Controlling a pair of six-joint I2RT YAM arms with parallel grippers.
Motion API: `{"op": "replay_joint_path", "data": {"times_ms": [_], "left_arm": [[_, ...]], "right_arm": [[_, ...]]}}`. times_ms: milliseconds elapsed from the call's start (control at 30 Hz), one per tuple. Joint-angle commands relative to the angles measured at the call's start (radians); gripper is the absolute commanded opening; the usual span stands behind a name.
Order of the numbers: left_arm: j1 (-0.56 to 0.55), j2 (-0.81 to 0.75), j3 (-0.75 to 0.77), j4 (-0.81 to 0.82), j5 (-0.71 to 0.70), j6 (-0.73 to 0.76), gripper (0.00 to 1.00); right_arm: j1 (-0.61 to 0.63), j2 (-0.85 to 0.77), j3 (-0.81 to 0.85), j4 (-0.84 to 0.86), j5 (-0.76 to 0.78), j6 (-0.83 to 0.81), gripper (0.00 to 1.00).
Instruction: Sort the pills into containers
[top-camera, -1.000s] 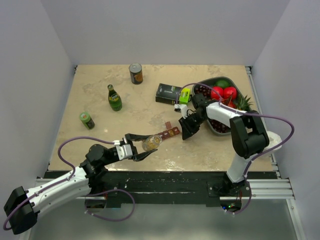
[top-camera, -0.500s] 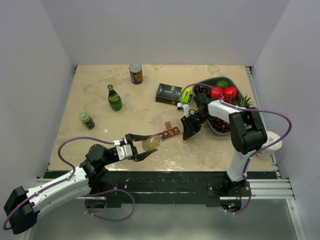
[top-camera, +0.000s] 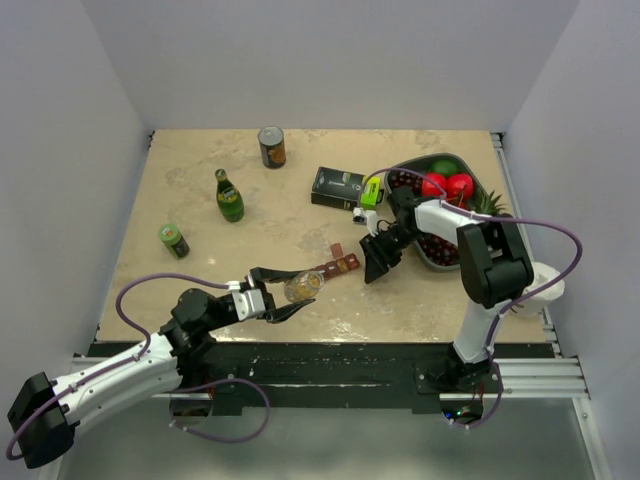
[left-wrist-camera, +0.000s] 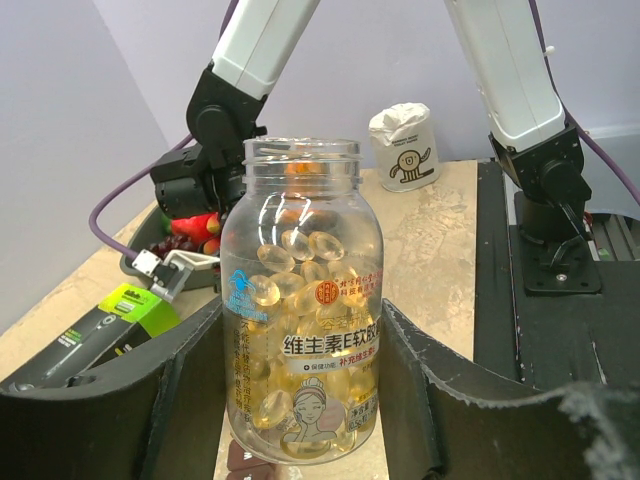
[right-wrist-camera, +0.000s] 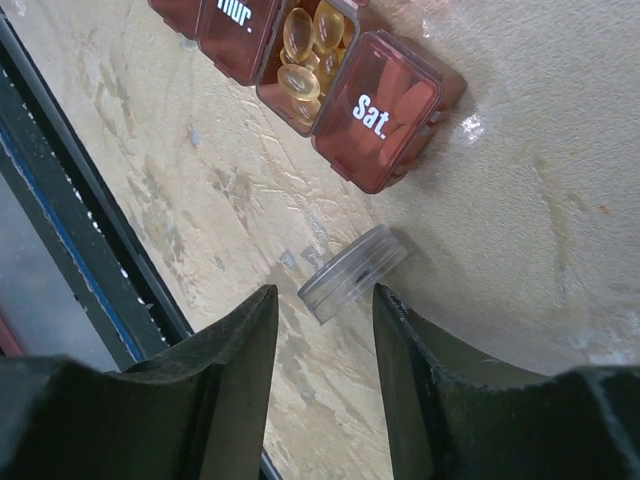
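My left gripper (left-wrist-camera: 300, 330) is shut on a clear, uncapped pill bottle (left-wrist-camera: 303, 300) full of yellow softgel pills, held up near the table's front (top-camera: 303, 287). The containers (top-camera: 340, 265) are a dark red strip just beyond the bottle. In the right wrist view the strip (right-wrist-camera: 385, 110) shows a closed "Sat." cell and an open cell holding several yellow pills (right-wrist-camera: 305, 50). My right gripper (right-wrist-camera: 322, 300) is open at the strip's right end (top-camera: 377, 262). A clear rectangular piece (right-wrist-camera: 353, 273) lies on the table just past its fingertips, touching neither.
A black-and-green box (top-camera: 340, 186) and a grey fruit tray (top-camera: 452, 156) lie behind the right gripper. A green bottle (top-camera: 229, 197), a can (top-camera: 271, 147) and a small green jar (top-camera: 173, 240) stand on the left half. A white paper roll (top-camera: 548, 280) sits at the right edge.
The right arm's elbow has shifted slightly, with its gripper staying at the strip's right end. The left arm and the bottle have not moved.
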Motion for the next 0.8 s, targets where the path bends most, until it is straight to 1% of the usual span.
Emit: {"op": "replay_joint_path", "data": {"times_ms": [0,233,367,433,467,533,567,633,667,700,733,767], "left_arm": [[-0.007,-0.006,0.039,0.037,-0.009,0.022,0.00],[-0.007,-0.012,0.040,0.034,-0.009,0.021,0.00],[-0.007,-0.014,0.040,0.034,-0.007,0.022,0.00],[-0.008,-0.015,0.040,0.034,-0.006,0.022,0.00],[-0.007,-0.015,0.040,0.034,-0.007,0.024,0.00],[-0.008,-0.014,0.039,0.034,-0.007,0.024,0.00],[-0.008,-0.011,0.040,0.035,-0.006,0.025,0.00],[-0.007,-0.006,0.039,0.037,-0.003,0.025,0.00],[-0.008,-0.005,0.040,0.038,-0.003,0.025,0.00],[-0.007,-0.003,0.039,0.038,-0.001,0.024,0.00],[-0.008,-0.003,0.039,0.038,-0.001,0.022,0.00],[-0.008,-0.003,0.040,0.038,-0.003,0.024,0.00]], "right_arm": [[0.000,-0.057,0.025,-0.015,0.019,-0.025,0.48],[0.000,-0.116,0.014,-0.032,0.099,-0.065,0.58],[0.000,-0.174,0.027,-0.061,0.205,-0.136,0.68],[-0.002,-0.200,0.059,-0.078,0.246,-0.175,0.72],[-0.002,-0.221,0.075,-0.107,0.257,-0.237,0.80],[-0.002,-0.245,0.111,-0.116,0.291,-0.301,0.94],[0.000,-0.258,0.120,-0.116,0.296,-0.360,0.99],[0.001,-0.266,0.148,-0.130,0.253,-0.438,0.99],[0.001,-0.271,0.148,-0.156,0.215,-0.542,0.99],[0.004,-0.274,0.151,-0.183,0.175,-0.612,0.99],[0.007,-0.271,0.155,-0.225,0.089,-0.700,0.99],[0.027,-0.266,0.157,-0.301,0.063,-0.873,0.99]]}}
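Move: The clear cap stands on the table at the right hand's fingertips, about 1 cm below and practically level with the hand otherwise. The Sat. compartment is roughly 6 cm to the left and 2 cm farther out; the fruit tray lies some 17 cm ahead and 21 cm to the right. From the left hand, still holding the pill bottle, the cap is about 12 cm ahead, 17 cm right and 20 cm below. The right hand opens wide and rises some 8 cm off the cap, drifting forward-right, tipping its fingers forward. ##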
